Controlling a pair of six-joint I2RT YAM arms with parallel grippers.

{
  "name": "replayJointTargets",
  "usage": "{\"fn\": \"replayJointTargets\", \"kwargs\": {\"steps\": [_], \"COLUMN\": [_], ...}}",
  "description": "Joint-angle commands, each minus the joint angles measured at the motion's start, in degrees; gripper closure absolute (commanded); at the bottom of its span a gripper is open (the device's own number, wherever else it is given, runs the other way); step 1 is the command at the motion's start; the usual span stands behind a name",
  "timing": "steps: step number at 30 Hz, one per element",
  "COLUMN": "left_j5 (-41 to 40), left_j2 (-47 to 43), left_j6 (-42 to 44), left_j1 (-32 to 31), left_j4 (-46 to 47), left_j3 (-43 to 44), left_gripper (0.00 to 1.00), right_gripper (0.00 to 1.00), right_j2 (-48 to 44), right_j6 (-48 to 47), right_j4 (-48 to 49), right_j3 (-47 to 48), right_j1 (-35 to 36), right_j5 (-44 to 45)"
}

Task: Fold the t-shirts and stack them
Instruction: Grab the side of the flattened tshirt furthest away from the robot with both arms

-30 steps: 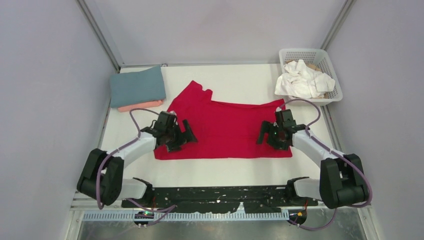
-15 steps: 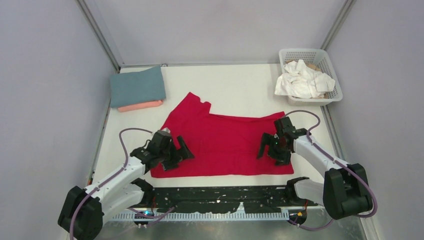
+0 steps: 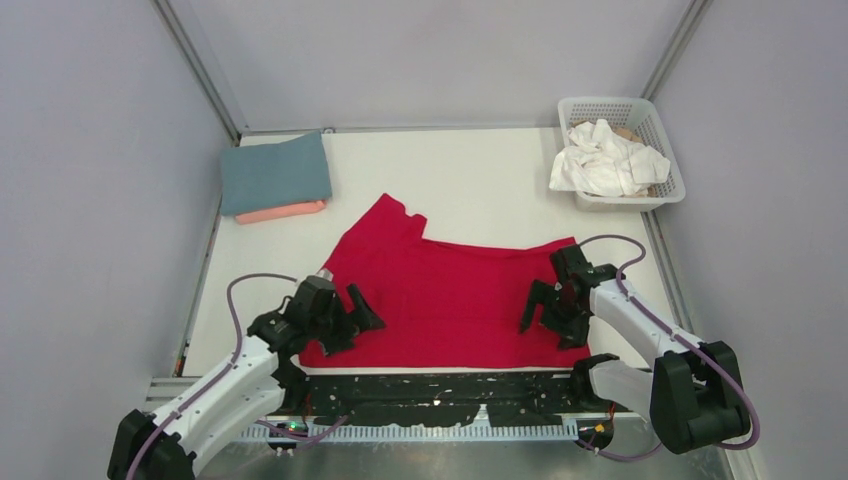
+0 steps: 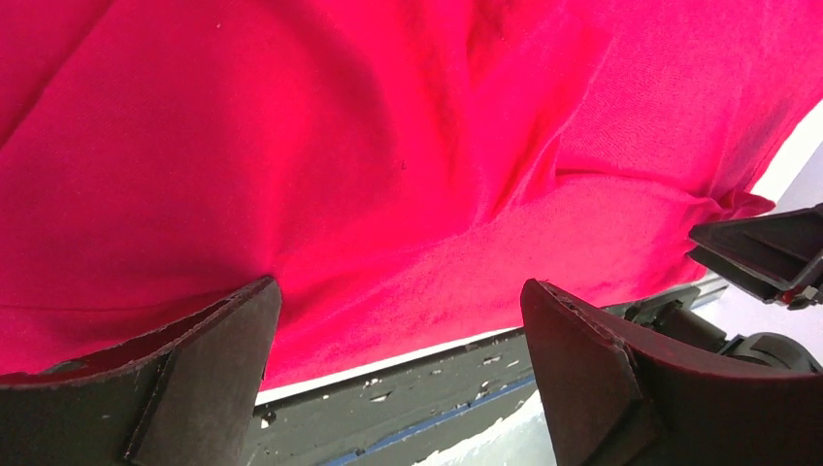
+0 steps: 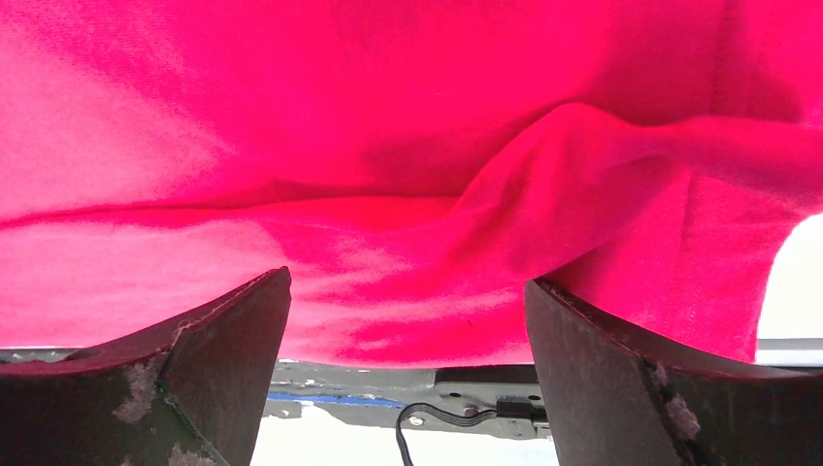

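Observation:
A bright red t-shirt [image 3: 440, 290] lies folded in half lengthwise, its long folded side along the table's near edge. My left gripper [image 3: 350, 322] stands open over the shirt's left end, with red cloth [image 4: 388, 175] under its fingers and nothing pinched between them. My right gripper [image 3: 548, 320] is open too, low over the shirt's right end [image 5: 417, 194]. At the back left a folded blue-grey t-shirt [image 3: 275, 172] lies on top of a salmon pink one [image 3: 285, 211]. Crumpled white t-shirts [image 3: 605, 160] fill the basket.
The white lattice basket [image 3: 662, 190] stands at the back right by the right wall. A black strip [image 3: 440, 388] runs along the near edge between the arm bases. Grey walls close in the table on the left, right and back.
Both grippers have drawn back toward the near edge, staying open. The red t-shirt has slid with them, so its long folded side now lies at the table's front.

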Motion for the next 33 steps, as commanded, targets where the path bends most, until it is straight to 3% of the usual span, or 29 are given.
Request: {"fn": "replayJointTargets", "kwargs": {"steps": [1, 8, 15, 19, 24, 28, 33], "left_j5": [-1.2, -1.8, -6.4, -12.2, -6.0, -5.9, -3.6], "left_j2": [-3.4, -9.9, -3.0, 8.4, 29.2, 46.8, 66.0], "left_j6": [-3.3, -4.9, 4.0, 12.2, 21.8, 28.0, 29.5], "left_j1": [-1.2, -1.3, -1.3, -0.1, 8.0, 12.1, 16.4], "left_j4": [-17.3, -19.1, -19.3, -18.5, -13.5, -9.7, -4.8], "left_j3": [-4.8, -3.2, 17.4, 32.6, 49.4, 62.8, 75.1], "left_gripper": [0.01, 0.00, 0.00, 0.00, 0.00, 0.00, 0.00], "right_gripper": [0.05, 0.05, 0.05, 0.05, 0.05, 0.05, 0.05], "right_j2": [-1.4, -1.7, -9.4, -10.0, -5.7, -4.7, -4.2], "right_j6": [0.3, -2.0, -5.8, -6.3, -4.6, -4.8, -4.9], "right_j4": [-2.1, 0.2, 0.7, 6.0, 11.8, 12.9, 13.5], "right_j3": [1.4, 4.9, 14.0, 15.6, 17.3, 17.6, 17.7], "right_j1": [0.4, 0.3, 0.3, 0.3, 0.0, -0.1, -0.3], "right_j5": [4.5, 5.5, 13.0, 13.1, 14.1, 18.4, 21.1]}}
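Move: The red t-shirt's far left corner lies about 29 cm ahead of the left gripper, 4 cm to its right and 2 cm below. The notch in the shirt's edge is 20 cm ahead and 13 cm right, the folded stack 36 cm ahead and 21 cm left. From the right gripper, the far right corner is some 18 cm ahead, 5 cm right and barely lower; the white basket is 37 cm ahead and 18 cm right. Drag the near part of the shirt another 3 cm or so back with the left fingertips, then lift off and swing that gripper up and forward in an arc towards the far left corner, already sinking at the end. Hold the right gripper nearly still first, then raise it about 10 cm and carry it 13 cm forward towards the far right corner, tipping its fingers outward some 30 degrees. Keep both grippers open. ##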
